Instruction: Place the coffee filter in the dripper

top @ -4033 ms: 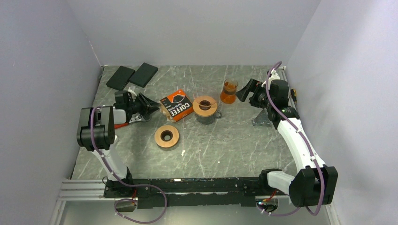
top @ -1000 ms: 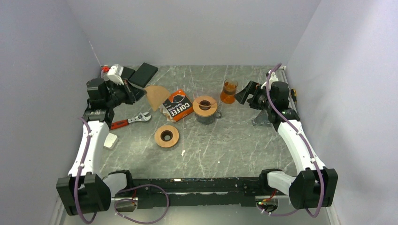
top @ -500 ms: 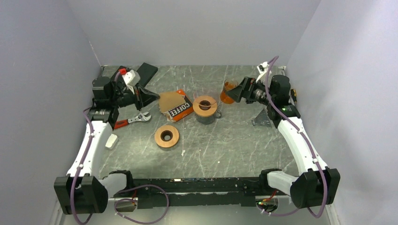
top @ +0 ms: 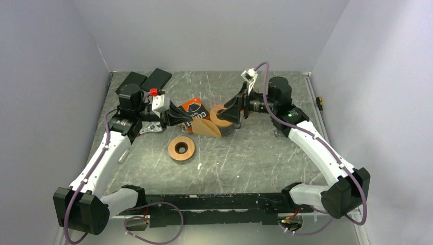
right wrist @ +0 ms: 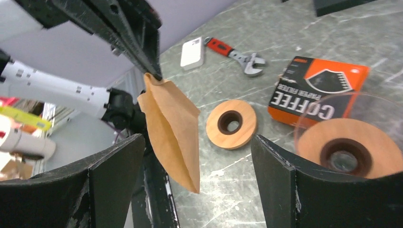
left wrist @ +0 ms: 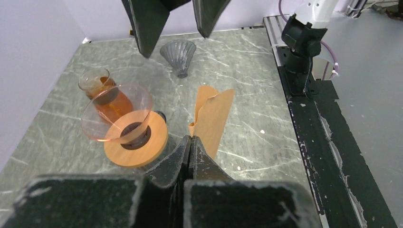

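Observation:
My left gripper is shut on one edge of the brown paper coffee filter. The filter hangs partly spread in the air, just left of the dripper. The dripper is a clear glass cone with a wooden collar, seated on a dark mug. My right gripper hovers at the dripper, facing the filter. Its jaws stand open, still short of the filter.
An orange coffee-filter box lies behind the filter. A loose wooden ring sits nearer the front. Beyond the dripper stand a glass of amber liquid and a grey fluted cone. A wrench and black blocks lie left.
My left arm lifted the filter from near the orange box to beside the dripper. My right arm swung left from the amber glass, its open jaws now just short of the filter.

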### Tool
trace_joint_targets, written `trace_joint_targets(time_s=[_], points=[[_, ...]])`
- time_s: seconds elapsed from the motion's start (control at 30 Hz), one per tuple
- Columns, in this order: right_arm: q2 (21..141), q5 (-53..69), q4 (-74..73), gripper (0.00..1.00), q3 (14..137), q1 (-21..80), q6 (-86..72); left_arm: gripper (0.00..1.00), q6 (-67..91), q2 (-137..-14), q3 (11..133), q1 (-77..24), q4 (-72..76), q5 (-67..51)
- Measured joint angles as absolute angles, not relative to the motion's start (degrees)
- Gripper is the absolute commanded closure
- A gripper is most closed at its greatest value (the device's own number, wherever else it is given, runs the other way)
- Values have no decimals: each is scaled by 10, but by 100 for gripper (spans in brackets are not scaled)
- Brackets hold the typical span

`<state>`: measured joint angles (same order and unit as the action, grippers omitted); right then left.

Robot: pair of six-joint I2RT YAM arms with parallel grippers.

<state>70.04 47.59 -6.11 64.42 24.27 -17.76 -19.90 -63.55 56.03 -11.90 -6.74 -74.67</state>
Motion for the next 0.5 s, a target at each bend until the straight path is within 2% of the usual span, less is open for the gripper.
trace_joint_targets(time_s=[0.1, 0.27, 0.5], points=[[708, 484, -72, 28, 648, 272, -150, 100, -203, -636, 560, -128, -61, -753], [715, 484, -101, 29, 656, 307, -114, 100, -203, -636, 559, -135, -47, -754], [724, 457, -118, 39, 657, 325, -92, 100, -203, -636, 559, -140, -37, -754]])
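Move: The left hand holds the coffee filter by one corner; its middle lies about 5 cm left of the open right hand, 5 cm back and some 4 cm lower. From the right hand, the dripper on its wooden ring is about 10 cm ahead, straight in line and 15 cm down; the spare wooden ring is 18 cm left, 1 cm ahead, 29 cm below. From the left hand, the dripper lies about 12 cm right, 11 cm ahead, 14 cm below. The left fingers keep their pinch on the filter's corner, nearly still, while the right hand closes in on its free end, going some 3 cm left and 3 cm back, the backward part early on, and sinking about 2.5 cm. Its fingers narrow from nearly wide open to about two thirds and come around the free end; no touch there can be made out. The wrist turns about 10 degrees. ##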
